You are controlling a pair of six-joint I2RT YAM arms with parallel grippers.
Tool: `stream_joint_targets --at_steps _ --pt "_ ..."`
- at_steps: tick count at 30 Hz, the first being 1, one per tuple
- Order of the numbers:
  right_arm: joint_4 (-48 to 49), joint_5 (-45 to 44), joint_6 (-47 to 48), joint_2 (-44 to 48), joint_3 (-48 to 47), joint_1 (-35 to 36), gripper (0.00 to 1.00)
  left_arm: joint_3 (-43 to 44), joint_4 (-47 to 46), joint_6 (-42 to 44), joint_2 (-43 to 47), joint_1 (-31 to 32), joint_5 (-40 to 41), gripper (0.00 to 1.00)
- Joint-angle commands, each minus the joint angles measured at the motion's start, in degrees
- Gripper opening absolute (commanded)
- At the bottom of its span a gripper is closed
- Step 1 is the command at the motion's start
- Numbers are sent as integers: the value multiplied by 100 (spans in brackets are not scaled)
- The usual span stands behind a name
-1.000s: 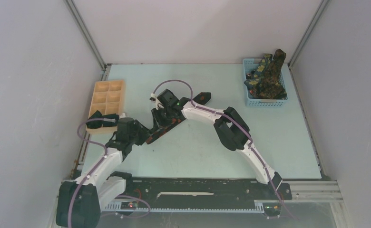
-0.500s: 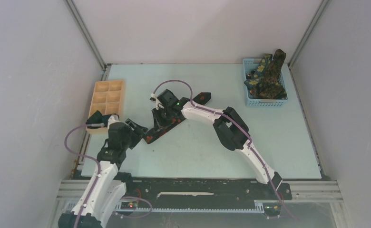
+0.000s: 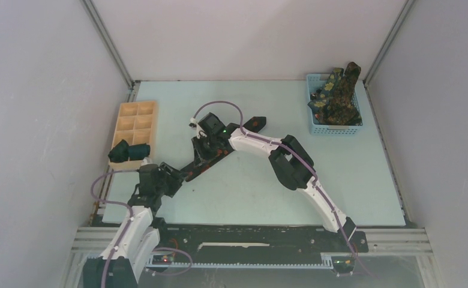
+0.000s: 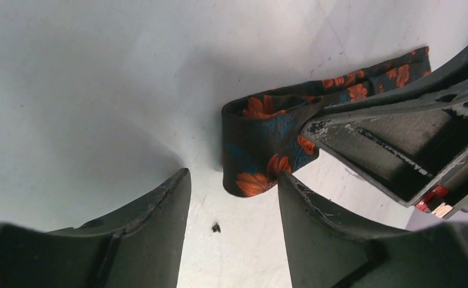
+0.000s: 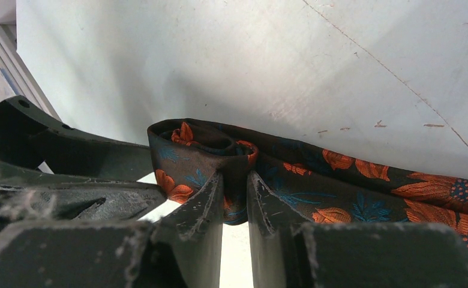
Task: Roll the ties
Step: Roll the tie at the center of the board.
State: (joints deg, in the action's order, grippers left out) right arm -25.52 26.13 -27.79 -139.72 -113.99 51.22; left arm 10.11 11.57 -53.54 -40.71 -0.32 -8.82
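Observation:
A black tie [image 3: 254,123] with red-orange flowers lies slantwise on the table, its near end folded into a loose loop [image 4: 261,150]. My right gripper [image 3: 200,157] is shut on that looped end, and its fingers [image 5: 204,204] pinch the fabric in the right wrist view. My left gripper [image 3: 173,172] stands open just short of the loop's tip, with bare table between its fingers [image 4: 159,222]. It touches nothing. The rest of the tie [image 5: 351,180] trails off to the right.
A pale wooden compartment tray [image 3: 137,117] sits at the left, with a dark rolled tie [image 3: 126,151] at its near end. A blue mesh basket [image 3: 336,129] at the back right holds dark green ties with yellow flowers [image 3: 338,96]. Walls close in both sides.
My left gripper has opened and drawn back from the tie's end toward the near left, its arm folding in. The right gripper has stayed in place, gripping the tie.

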Motion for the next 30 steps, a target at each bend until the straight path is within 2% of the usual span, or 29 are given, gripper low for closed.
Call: stream_joint_targets --at_steps 1,8,11,23,25,30 --pt "92 -66 22 -136 34 20 21 -17 -741 -139 -192 -143 -225 61" --pt "108 -29 28 -134 52 19 20 -87 -1121 -80 -650 -155 -133 59" --pt "115 -21 20 -126 48 14 20 -142 -1506 -78 -888 -160 -221 55" --pt "64 -29 30 -118 3 23 19 -171 -2483 69 -1904 -156 -577 51" --pt "14 -40 63 -117 -51 26 19 -162 -2590 72 -2032 -148 -658 44" --pt "-124 -89 125 -70 -150 33 19 -7 -2345 146 -2020 -159 -769 13"
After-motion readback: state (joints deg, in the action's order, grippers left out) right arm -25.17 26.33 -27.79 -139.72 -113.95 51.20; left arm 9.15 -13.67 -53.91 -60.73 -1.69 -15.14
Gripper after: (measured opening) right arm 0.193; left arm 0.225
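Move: The tie's coiled end is about 5 cm ahead of my left hand, 2 cm to its right and roughly 1 cm lower. The tie's far tip lies flat some 24 cm ahead and 30 cm right of that hand, 3 cm down. The dark green roll in the tray is about 12 cm ahead and 18 cm left of it, near its height. For my right hand, already pinching the coil, its middle is some 2 cm back and 2 cm left, slightly lower. I bring my open left hand forward onto the near end of the tie's coil, about 4 cm with a drift of 1 cm to the right and barely any sinking. Most of the closing comes at the end, as I pinch the coil between both fingers beside my right fingertips. My right hand stays put and keeps its own pinch on the coil. ##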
